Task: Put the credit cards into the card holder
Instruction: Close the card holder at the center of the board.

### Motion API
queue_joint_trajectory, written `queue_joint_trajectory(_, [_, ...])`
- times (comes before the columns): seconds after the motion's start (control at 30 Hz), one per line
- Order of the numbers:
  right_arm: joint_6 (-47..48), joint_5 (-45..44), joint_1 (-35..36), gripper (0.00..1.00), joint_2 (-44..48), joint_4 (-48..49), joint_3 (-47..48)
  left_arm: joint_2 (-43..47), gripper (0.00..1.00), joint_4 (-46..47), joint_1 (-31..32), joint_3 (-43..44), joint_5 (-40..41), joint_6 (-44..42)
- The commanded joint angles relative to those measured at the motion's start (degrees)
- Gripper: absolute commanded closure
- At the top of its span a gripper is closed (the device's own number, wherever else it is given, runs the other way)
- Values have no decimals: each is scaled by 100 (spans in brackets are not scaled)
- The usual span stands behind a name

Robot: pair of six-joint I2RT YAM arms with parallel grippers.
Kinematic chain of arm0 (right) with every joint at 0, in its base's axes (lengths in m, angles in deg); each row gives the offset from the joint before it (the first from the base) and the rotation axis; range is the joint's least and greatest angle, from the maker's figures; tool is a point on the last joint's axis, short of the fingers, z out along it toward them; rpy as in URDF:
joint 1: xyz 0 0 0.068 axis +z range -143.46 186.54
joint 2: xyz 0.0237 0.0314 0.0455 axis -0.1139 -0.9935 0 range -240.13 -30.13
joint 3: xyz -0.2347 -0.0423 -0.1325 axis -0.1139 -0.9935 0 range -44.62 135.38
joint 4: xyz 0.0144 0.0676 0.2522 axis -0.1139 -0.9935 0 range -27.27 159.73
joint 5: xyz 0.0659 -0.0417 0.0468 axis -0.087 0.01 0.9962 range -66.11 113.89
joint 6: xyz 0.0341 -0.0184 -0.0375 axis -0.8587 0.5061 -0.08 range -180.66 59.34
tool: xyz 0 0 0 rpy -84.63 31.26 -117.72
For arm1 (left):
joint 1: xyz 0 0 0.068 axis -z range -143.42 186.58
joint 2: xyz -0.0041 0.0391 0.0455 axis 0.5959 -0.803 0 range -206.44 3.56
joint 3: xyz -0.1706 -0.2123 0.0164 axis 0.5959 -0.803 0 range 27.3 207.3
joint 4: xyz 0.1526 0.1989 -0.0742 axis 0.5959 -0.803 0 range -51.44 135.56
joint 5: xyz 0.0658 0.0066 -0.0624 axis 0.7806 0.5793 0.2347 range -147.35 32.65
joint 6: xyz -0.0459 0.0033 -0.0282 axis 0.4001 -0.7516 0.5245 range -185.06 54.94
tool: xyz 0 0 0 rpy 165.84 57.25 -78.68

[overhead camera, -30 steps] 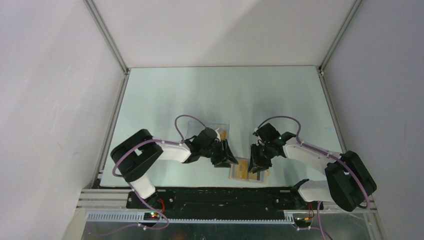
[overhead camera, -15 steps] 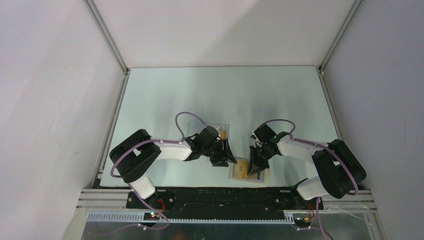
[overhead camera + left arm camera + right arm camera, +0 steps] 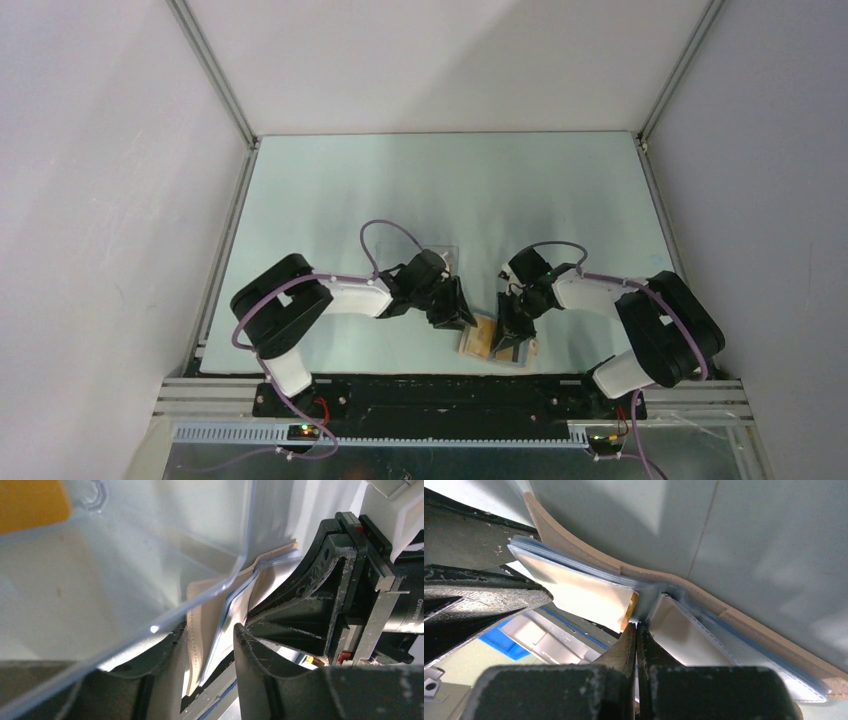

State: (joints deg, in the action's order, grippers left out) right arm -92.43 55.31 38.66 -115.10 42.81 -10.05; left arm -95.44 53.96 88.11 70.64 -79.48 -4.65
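The tan card holder (image 3: 497,342) lies open near the table's front edge, with an orange credit card (image 3: 481,340) showing inside it. My left gripper (image 3: 455,312) is at its left side. In the left wrist view that gripper (image 3: 209,630) is open, and a tan leaf of the card holder (image 3: 202,610) stands between its jaws. My right gripper (image 3: 509,337) is over the middle of the card holder. In the right wrist view it (image 3: 637,626) is shut, tips at the fold of the card holder (image 3: 574,547), beside an orange card edge (image 3: 634,611). Another credit card (image 3: 27,502) lies in the clear box.
The clear plastic box (image 3: 441,255) sits just behind my left gripper; its wall (image 3: 150,565) fills the upper left of the left wrist view. My right arm's black fingers (image 3: 320,600) are close on the far side of the wallet. The table's front rail (image 3: 450,385) is just below.
My right gripper has shut and settled onto the wallet's fold. My left gripper has shifted right to the wallet's edge and its jaws have narrowed.
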Motion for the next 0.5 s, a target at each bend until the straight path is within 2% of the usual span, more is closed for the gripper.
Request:
queue_joint_trajectory(0.0, [202,-113,37,100,-281,843,-196,558,60,387,113,-116,-353,69])
queue_joint_trajectory(0.27, [215,266,39,100,-548,1153,-45,1039,59,618,180,-79,-672,261])
queue_joint_trajectory(0.47, [145,404,74,100,-628,1203,211,704,57,832,234,-79,-867,405])
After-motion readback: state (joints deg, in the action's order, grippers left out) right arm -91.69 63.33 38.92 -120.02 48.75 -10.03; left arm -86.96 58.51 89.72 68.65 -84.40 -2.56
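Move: Just right of the left fingertips lies the open card holder, its middle roughly 5 cm to their right, 4 cm back and 2 cm below, with its left cover edge right at the half-open fingers. The clear tray is about 11 cm ahead and 11 cm left, and the orange card in its near-right end is some 11 cm ahead and 5 cm left. From the right hand, the holder's middle is directly below, within about 1 cm. Levering up the holder's left cover with its half-open fingers, the left hand climbs about 6 cm, drifting some 2 cm back and a little right while its fingertips tilt up roughly 10 degrees. The right hand's shut tips stay low at the fold, bearing on the holder and sliding about 2 cm left as the wrist rolls slightly. ##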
